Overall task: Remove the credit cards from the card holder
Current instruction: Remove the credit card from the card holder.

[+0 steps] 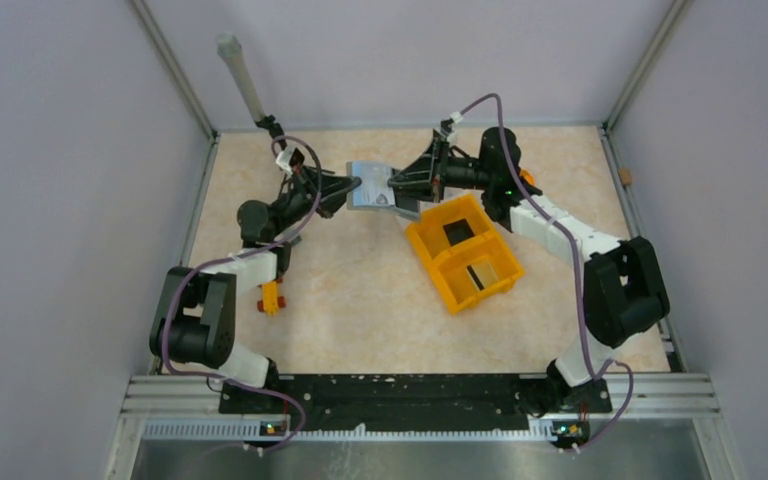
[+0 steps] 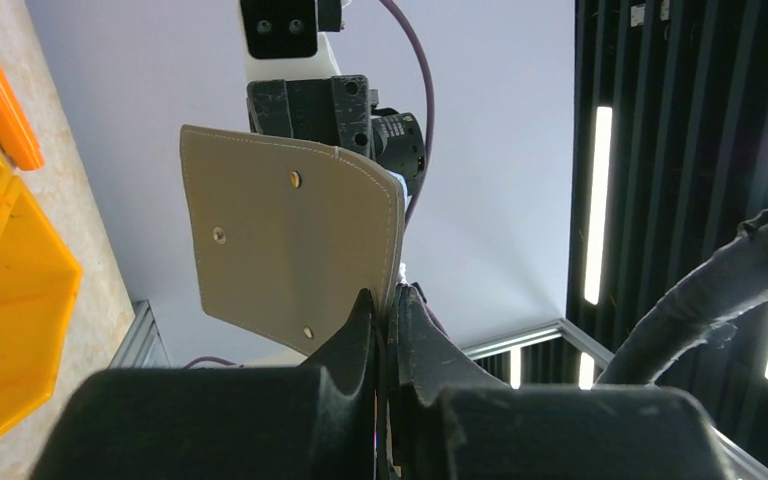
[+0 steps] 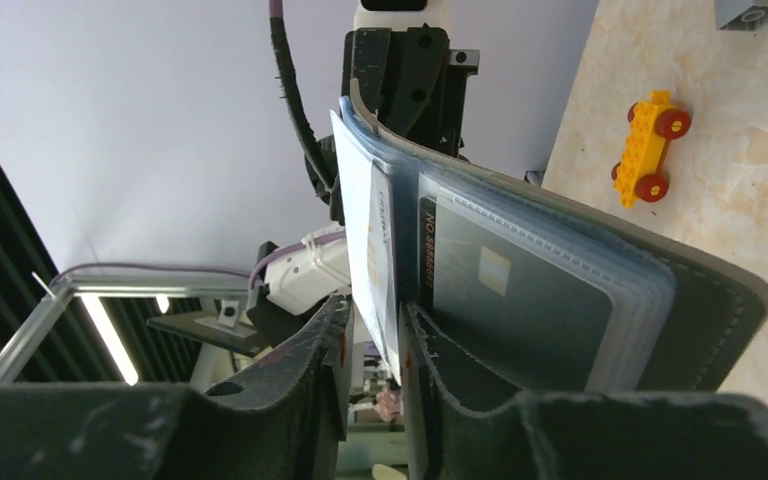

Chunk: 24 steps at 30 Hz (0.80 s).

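The grey card holder (image 1: 368,187) hangs in the air over the far middle of the table, between both grippers. My left gripper (image 1: 352,187) is shut on its edge; in the left wrist view the holder's matte outside (image 2: 290,240) rises from the pinched fingertips (image 2: 388,302). My right gripper (image 3: 372,318) stands at the opened inside, jaws apart around a pale credit card (image 3: 375,240). The card lies against one finger, with a gap to the other. A dark credit card (image 3: 510,290) sits in a clear sleeve of the holder (image 3: 725,300).
An orange two-compartment bin (image 1: 460,252) stands right of centre, below the holder, with a dark card in the far compartment and a pale gold one with a black stripe in the near one. A yellow toy car (image 1: 270,297) lies by the left arm. A grey post (image 1: 240,75) leans at the back left.
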Available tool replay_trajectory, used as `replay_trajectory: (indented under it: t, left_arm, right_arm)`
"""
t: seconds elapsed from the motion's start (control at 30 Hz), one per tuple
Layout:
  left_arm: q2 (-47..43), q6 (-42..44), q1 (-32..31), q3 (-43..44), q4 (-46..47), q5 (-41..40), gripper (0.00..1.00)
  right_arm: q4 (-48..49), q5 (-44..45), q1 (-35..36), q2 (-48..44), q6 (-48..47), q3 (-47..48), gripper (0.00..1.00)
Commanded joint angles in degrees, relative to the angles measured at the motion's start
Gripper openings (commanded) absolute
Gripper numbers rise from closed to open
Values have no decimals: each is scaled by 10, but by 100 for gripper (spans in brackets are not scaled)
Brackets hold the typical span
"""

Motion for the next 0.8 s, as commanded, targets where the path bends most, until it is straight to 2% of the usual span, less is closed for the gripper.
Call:
replay_trajectory:
  t: [0.0,0.13,0.37,0.57,0.77]
  left_arm:
    - [-2,0,-6,9,40,5,0]
    - [-5,12,-7,9,21,15,0]
    - [-5,-3,3,17,37,11,0]
    - [23,-73,27,0,145,-23,0]
    - [21,-62,28,16,129,0,0]
  right_arm:
    - [53,-1,10,2,19,36,20]
    - [48,-5,10,6,19,46,0]
    - [10,-2,-13,-12,-14,30,0]
    - [-20,-25,-44,-26,-49,9,0]
    - [-34,-27,-47,-29,-64,3,0]
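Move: The white card sits in the opened card holder between the hands. Its middle is about 4 cm to the right hand's left, level with it in depth and height, and its edge lies between the open fingers. The holder's middle is some 2 cm left and 1 cm back. The orange box is roughly 16 cm right, 3 cm ahead and 29 cm below; the white tray is about 20 cm ahead, 7 cm right and 31 cm below. From the left hand, the card's middle is about 4 cm to the right. The right fingers shut from about a third open and pinch the white card's edge, then draw it out of its pocket, going right about 2.5 cm and forward 2 cm. Against this pull the left hand keeps its hold on the holder's left edge and backs off about 1.5 cm to the left and a little forward, so the hands part by some 4 cm. ##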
